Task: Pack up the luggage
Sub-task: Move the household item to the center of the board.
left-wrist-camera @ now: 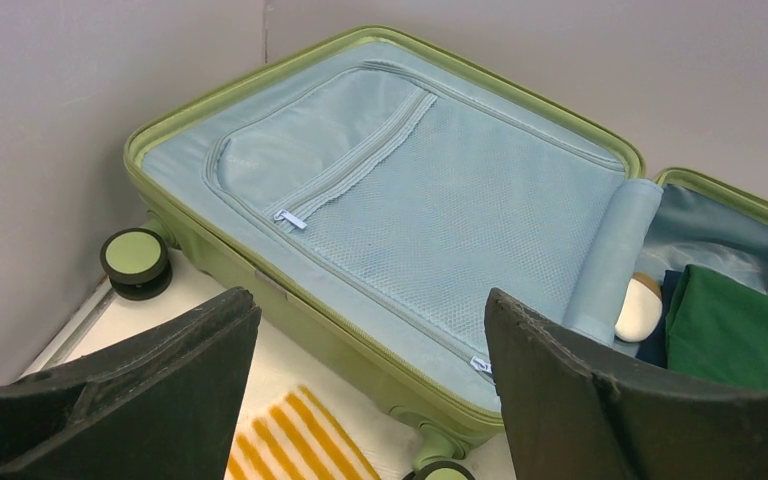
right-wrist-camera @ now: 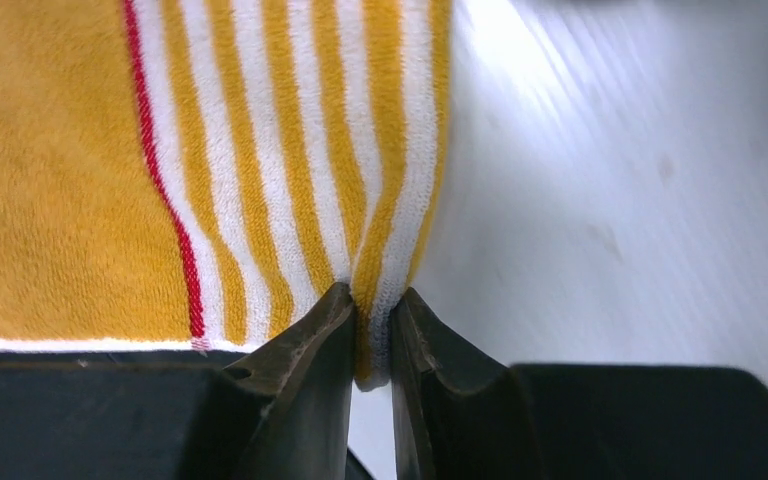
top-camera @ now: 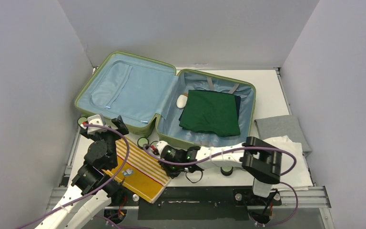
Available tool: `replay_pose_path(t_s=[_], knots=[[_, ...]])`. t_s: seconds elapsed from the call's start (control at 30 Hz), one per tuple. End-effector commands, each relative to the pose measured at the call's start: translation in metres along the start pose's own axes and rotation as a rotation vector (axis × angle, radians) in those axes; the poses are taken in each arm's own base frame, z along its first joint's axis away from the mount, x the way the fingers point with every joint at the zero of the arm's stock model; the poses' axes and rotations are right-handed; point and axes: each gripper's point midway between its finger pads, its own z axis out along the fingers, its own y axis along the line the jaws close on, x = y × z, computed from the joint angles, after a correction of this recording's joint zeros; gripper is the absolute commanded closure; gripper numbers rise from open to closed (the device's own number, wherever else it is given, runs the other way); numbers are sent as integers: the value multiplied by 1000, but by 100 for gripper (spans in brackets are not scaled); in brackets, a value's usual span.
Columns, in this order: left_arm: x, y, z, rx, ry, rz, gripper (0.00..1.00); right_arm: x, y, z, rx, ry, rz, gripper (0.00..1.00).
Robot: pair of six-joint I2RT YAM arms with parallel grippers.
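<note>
The luggage [top-camera: 124,90] lies open at the back of the table, its light-blue lined lid on the left. Its right half holds a folded dark-green garment [top-camera: 211,112] and a small white oval thing [top-camera: 181,101]. A yellow-and-white striped towel [top-camera: 136,169] lies in front of the luggage. My right gripper [top-camera: 167,164] is shut on the towel's striped edge [right-wrist-camera: 110,170], and the fabric is pinched between the fingers [right-wrist-camera: 372,330]. My left gripper [top-camera: 107,128] is open and empty [left-wrist-camera: 370,300], just in front of the lid [left-wrist-camera: 410,190] and above the towel's far end [left-wrist-camera: 290,440].
A folded grey cloth [top-camera: 279,128] and a white cloth [top-camera: 290,157] lie to the right of the luggage. Black wheels with green hubs stick out at the lid's near side [top-camera: 82,121] [left-wrist-camera: 135,262]. Grey walls close in on the left, back and right.
</note>
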Motion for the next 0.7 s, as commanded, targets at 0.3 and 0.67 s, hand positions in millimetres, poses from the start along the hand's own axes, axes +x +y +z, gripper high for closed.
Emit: replay_pose_path(t_s=[0.3, 0.67], knots=[[0, -17, 5, 59, 4, -15, 20, 24, -40, -92, 87, -106, 179, 27], [6, -28, 7, 98, 27, -1, 20, 40, -28, -97, 46, -74, 606, 19]])
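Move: The right hand, low over the board, already pinches the right end of the striped yellow towel, whose middle lies about 14 cm to its left and 2 cm farther out. The bare middle of the board, where this end is being taken, is some 9 cm to the right and 3 cm ahead. The nearest suitcase wheel stands roughly 14 cm ahead and 5 cm left. From the left hand, the towel's middle is about 11 cm back, 9 cm right and 25 cm below. Rightward and level, the right hand drags the towel by its pinched end about 9 cm along the board towards the middle, slowing to a stop there. The fingers then open wide and let go, and the hand lifts about 6 cm clear, nearly straight up, wrist turning some 20 degrees clockwise. ##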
